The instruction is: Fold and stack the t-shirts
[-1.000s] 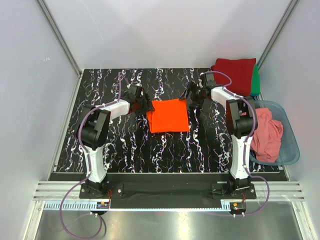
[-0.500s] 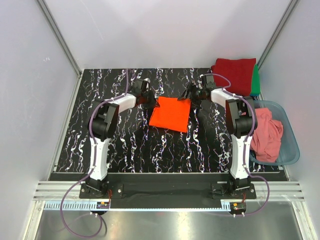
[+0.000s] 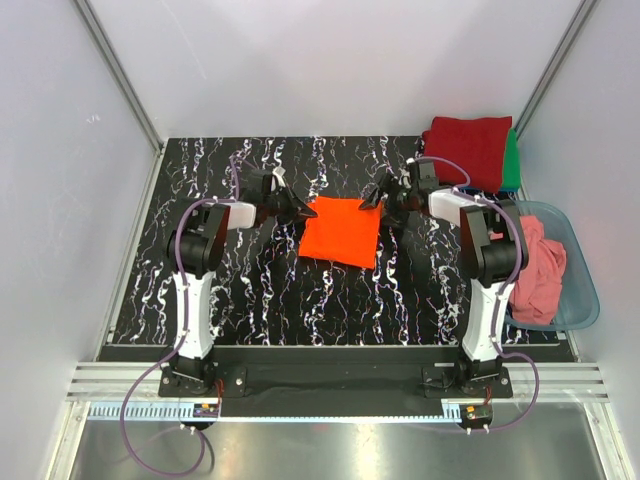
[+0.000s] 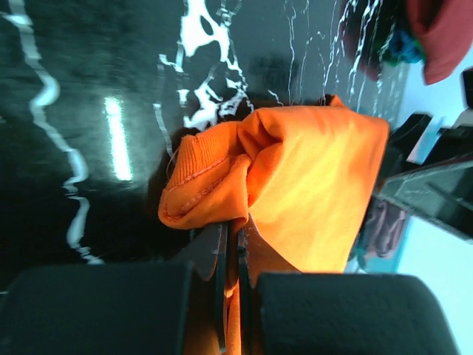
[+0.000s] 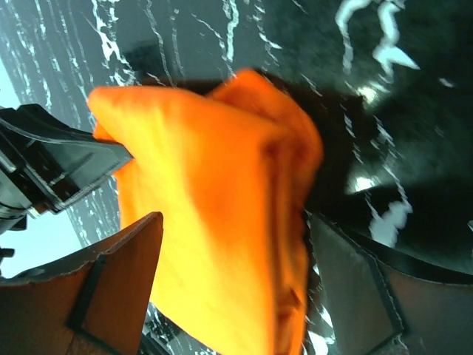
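Observation:
The bright orange t-shirt (image 3: pixel 340 232) lies folded in a slightly skewed square mid-table. My left gripper (image 3: pixel 298 210) is at its left edge and shut on a bunched hem; in the left wrist view orange cloth (image 4: pixel 310 177) runs down between the closed jaws of that gripper (image 4: pixel 236 235). My right gripper (image 3: pixel 380 200) is at the shirt's far right corner, open. In its wrist view the right gripper (image 5: pixel 233 237) has its fingers (image 5: pixel 122 266) spread on either side of the thick folded edge of the orange shirt (image 5: pixel 214 200). A dark red folded shirt (image 3: pixel 468 142) lies on a green one (image 3: pixel 512 160) at the back right.
A translucent blue-grey tub (image 3: pixel 586 275) stands at the right edge and holds a crumpled salmon-pink shirt (image 3: pixel 535 268). Grey walls with metal rails enclose the black marbled table (image 3: pixel 250 290). Both arm bases sit at the near edge.
My left gripper has shut on the orange shirt's left edge. The shirt has turned from square to slightly skewed. My right gripper stays open at the right corner.

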Motion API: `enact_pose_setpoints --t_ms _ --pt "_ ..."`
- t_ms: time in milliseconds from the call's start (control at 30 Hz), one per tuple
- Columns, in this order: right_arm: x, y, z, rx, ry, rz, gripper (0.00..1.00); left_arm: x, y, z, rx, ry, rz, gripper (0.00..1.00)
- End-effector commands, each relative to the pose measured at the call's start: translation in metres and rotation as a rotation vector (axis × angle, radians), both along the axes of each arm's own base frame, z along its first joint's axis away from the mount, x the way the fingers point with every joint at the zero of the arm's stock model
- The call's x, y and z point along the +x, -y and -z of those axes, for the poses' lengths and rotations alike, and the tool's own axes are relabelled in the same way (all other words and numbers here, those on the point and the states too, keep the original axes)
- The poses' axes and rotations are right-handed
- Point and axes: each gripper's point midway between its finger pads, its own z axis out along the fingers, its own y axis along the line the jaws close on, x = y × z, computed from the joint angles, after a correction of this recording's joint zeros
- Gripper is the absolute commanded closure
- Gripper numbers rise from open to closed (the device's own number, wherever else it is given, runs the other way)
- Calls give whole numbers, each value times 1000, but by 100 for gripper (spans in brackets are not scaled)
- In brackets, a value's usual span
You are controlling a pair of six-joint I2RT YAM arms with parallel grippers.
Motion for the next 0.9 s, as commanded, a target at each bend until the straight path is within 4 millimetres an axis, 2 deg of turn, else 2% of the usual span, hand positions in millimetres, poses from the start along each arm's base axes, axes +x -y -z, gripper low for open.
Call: enact_pose_setpoints --t_ms 0,167,300,367,433,467,533,567,667,700,833,867 --pt "-5 22 2 -69 14 55 12 4 1 -20 -47 45 0 100" --pt "-4 14 14 -31 -2 28 16 6 -1 -18 -31 40 -9 99" --pt "7 3 13 18 14 -12 20 4 -1 -13 -23 19 -9 97" --pt "10 -8 15 71 13 -51 28 5 0 -13 -25 21 -5 95" --pt "14 -13 13 110 31 -77 34 5 2 -15 -35 25 6 80" --pt "12 -16 16 127 17 -88 44 6 1 -16 -38 28 9 69" --pt "21 -25 1 186 97 -130 52 6 3 -21 -46 51 21 42" --pt "19 -30 0 222 102 -158 62 6 3 -25 -45 63 21 37" --pt "27 -37 -11 270 153 -201 84 8 -1 -33 -8 100 18 29" --pt "29 -38 -12 271 158 -205 100 8 -4 -32 6 90 12 27" --pt "40 -27 -27 212 196 -196 100 9 -15 -37 7 108 -11 25" --pt "48 -23 -42 187 230 -185 100 8 -22 -38 4 107 -26 24"
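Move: The far right corner of the folded orange t-shirt stands about 3 cm to the left of my open right hand, 2 cm ahead and 2 cm lower. The far left corner is already between my shut left fingers, about 15 cm left of the right hand and roughly level with it. The shirt's middle is some 9 cm left and 7 cm back from the right hand; the red stack is about 24 cm right and 15 cm ahead of it. From my left hand the far right corner is about 12 cm right and roughly level ahead. After a small drift back and right, I take my right hand about 3.5 cm left, 3 cm forward and slightly down onto the far right corner, turning some 15 degrees counter-clockwise with the fingers flattening, and pinch the cloth shut between them. My left hand holds its corner still meanwhile, then opens wide and rises about 2 cm, letting that corner go. ##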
